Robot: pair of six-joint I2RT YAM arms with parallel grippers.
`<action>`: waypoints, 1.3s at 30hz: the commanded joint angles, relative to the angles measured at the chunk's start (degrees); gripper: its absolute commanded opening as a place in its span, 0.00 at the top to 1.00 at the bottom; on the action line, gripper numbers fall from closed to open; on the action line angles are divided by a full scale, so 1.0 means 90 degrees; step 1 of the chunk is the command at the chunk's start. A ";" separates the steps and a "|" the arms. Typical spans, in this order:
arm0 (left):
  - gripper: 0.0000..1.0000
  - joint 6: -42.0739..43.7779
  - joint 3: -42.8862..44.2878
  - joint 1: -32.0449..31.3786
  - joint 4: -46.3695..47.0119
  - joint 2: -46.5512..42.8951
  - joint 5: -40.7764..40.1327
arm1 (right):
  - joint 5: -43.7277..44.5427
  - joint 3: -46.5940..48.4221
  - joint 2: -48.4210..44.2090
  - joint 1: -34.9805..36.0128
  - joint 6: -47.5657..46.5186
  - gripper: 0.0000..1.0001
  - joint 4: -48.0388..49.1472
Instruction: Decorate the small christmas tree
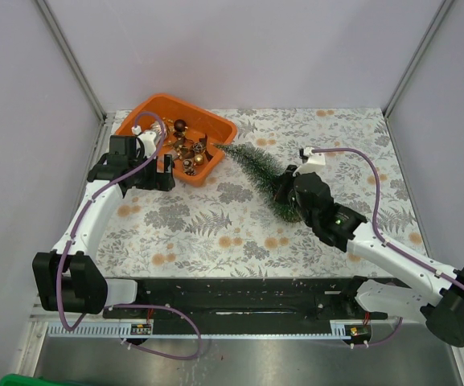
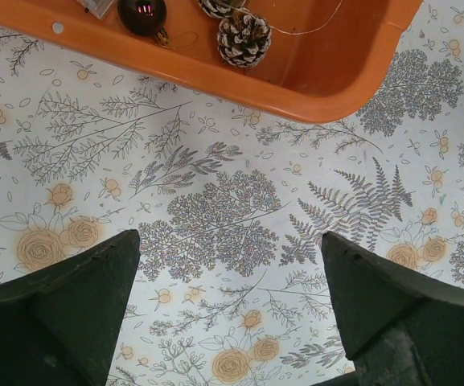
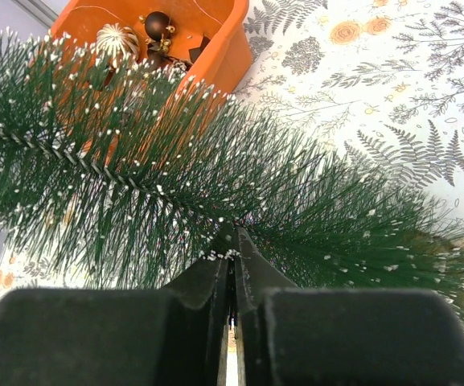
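The small christmas tree point(image 1: 256, 165) is held tilted above the floral table, its tip toward the orange tray point(image 1: 147, 108) and its base toward the right arm. In the right wrist view its frosted green needles point(image 3: 175, 185) fill the frame. My right gripper point(image 1: 284, 189) point(image 3: 233, 241) is shut, its tips buried in the needles near the tree's lower end and pinching its stem. My left gripper point(image 1: 166, 173) point(image 2: 232, 273) hangs wide open just in front of the tray's near wall point(image 2: 296, 88), with only tablecloth between its fingers.
The tray holds several ornaments point(image 1: 187, 149): a pine cone point(image 2: 244, 36), a dark bauble point(image 2: 141, 14) and a striped ball point(image 3: 117, 36). Grey walls enclose the table on three sides. The arm bases sit along the near edge.
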 commanded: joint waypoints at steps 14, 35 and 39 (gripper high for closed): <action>0.01 -0.0081 -0.0062 0.0016 0.0103 -0.0085 -0.0099 | 0.0153 -0.0047 -0.0507 0.0277 0.0481 1.00 0.1028; 0.01 -0.0071 -0.0149 0.0026 0.0133 -0.0094 -0.0040 | 0.0688 -0.0925 -0.0810 0.1028 0.0901 1.00 0.1293; 0.01 -0.0081 -0.0159 0.0016 0.0133 -0.0094 -0.0030 | 0.0923 -0.1043 -0.1005 0.1165 0.0931 1.00 0.1283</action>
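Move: The right gripper already pinches the tree's trunk. The bare table patch it is heading over lies about 12 cm back, 3 cm to its left and some 21 cm below. The treetop points out to about 10 cm ahead and 15 cm left, a little higher than the hand. The orange box's middle is roughly 14 cm ahead, 26 cm left and 18 cm down. From the left hand, the held tree is about 32 cm right, nearly level fore and aft, and somewhat higher. Keep the right fingers shut on the trunk and lift the tree about 4 cm, edging left and rolling the hand's left side up some 10 degrees. Then lower it nearly all that way while drawing back towards the arm's base and a bit farther left, ending some 4 cm back and 3 cm left of the start, over the bare table. ##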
